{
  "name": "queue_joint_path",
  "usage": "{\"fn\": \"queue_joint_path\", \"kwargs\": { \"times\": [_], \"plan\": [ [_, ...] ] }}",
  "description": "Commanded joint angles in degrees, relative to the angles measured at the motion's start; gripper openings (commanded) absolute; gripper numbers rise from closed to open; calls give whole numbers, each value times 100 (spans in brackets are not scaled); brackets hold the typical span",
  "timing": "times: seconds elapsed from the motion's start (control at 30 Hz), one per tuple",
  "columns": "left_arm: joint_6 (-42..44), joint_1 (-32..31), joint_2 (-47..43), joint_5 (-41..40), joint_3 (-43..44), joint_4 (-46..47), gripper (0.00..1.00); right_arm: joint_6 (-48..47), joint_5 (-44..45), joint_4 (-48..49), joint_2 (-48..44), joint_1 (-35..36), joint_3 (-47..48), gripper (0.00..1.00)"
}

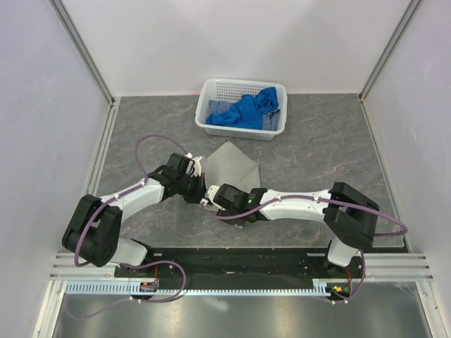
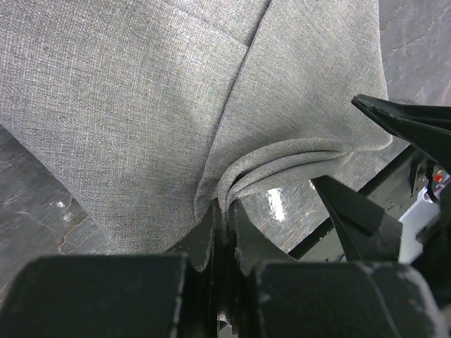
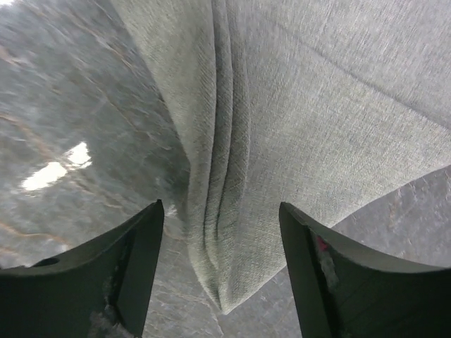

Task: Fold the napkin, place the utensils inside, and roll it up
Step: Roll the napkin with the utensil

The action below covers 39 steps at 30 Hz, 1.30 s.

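The napkin [image 1: 231, 163] lies as a grey cloth on the table, its near corner lifted and gathered into folds. My left gripper [image 2: 224, 211] is shut on a pinched ridge of the napkin [image 2: 141, 105] at that near edge. My right gripper [image 3: 220, 208] stands open, its fingers either side of the hanging pleated corner of the napkin [image 3: 317, 105] without touching it. Both grippers meet at the cloth's near corner in the top view, left gripper [image 1: 200, 186] and right gripper [image 1: 212, 191]. The utensils are out of view.
A white basket [image 1: 211, 90] with bright blue cloths [image 1: 246, 109] stands at the back, just beyond the napkin. The right gripper's black fingers [image 2: 394, 120] show close by in the left wrist view. White walls enclose the grey table [image 1: 324, 148].
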Motion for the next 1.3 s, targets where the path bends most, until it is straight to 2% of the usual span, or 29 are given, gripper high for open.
{"fn": "queue_joint_path", "kwargs": {
  "times": [0.0, 0.2, 0.23, 0.33, 0.4, 0.47, 0.53, 0.57, 0.63, 0.67, 0.73, 0.77, 0.87, 1.07, 1.27],
  "plan": [
    [-154, 73, 59, 147, 219, -36, 2, 72, 600, -271, 269, 18, 140, 70],
    [-136, 126, 85, 174, 246, -36, 2, -24, 689, -386, 375, 27, -1, 45],
    [-119, 126, 77, 182, 254, -36, 2, -77, 645, -395, 401, 18, 34, 37],
    [-83, 135, 129, 200, 263, -27, 2, -358, 242, -465, 445, 9, 148, 25],
    [-66, 152, 173, 174, 290, -18, 2, -551, -416, -666, 489, -17, 245, 20],
    [-31, 161, 147, 42, 351, -27, 3, -622, -864, -851, 542, -87, 412, 18],
    [-4, 170, 77, -159, 404, -27, 9, -666, -1428, -1202, 674, -157, 622, 17],
    [13, 179, 16, -230, 439, -36, 18, -683, -1586, -1290, 709, -184, 684, 17],
    [66, 196, -160, -501, 518, -27, 25, -745, -2008, -1458, 779, -219, 790, 17],
    [75, 205, -196, -599, 544, -36, 38, -763, -2105, -1484, 797, -237, 816, 17],
    [75, 266, -319, -853, 614, -27, 46, -815, -2334, -1555, 841, -307, 878, 17],
    [57, 284, -354, -942, 632, -36, 54, -842, -2413, -1564, 858, -342, 895, 17],
    [-30, 398, -477, -1302, 668, -18, 64, -938, -2738, -1529, 885, -456, 887, 17],
    [-259, 740, -837, -1927, 387, 192, 72, -1166, -3204, -1380, 903, -702, 825, 17],
    [-715, 917, -1619, -1655, -386, 746, 77, -1562, -3732, -1230, 859, -922, 729, 16]
  ]
}}
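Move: The right hand hangs open over the near-right end of the napkin's rolled edge. The spot it will pinch is about 1 cm ahead, 2 cm to its right and 3 cm below, and the napkin's flat part is centred some 13 cm ahead. The left hand already has the roll's other end in its shut fingers. From it, the right hand's spot is about 4 cm back, 9 cm to the right and 3 cm lower. The right fingers sink around the rolled edge and pinch its near-right end, then drag it back some 4 cm and a little left, staying low while the wrist tilts about 25 degrees so the fingers swing towards the base. The left hand keeps its hold until that pull is under way, then opens wide, lets go of its end and heads forward and left about 10 cm, rising some 5 cm and turning counter-clockwise. ##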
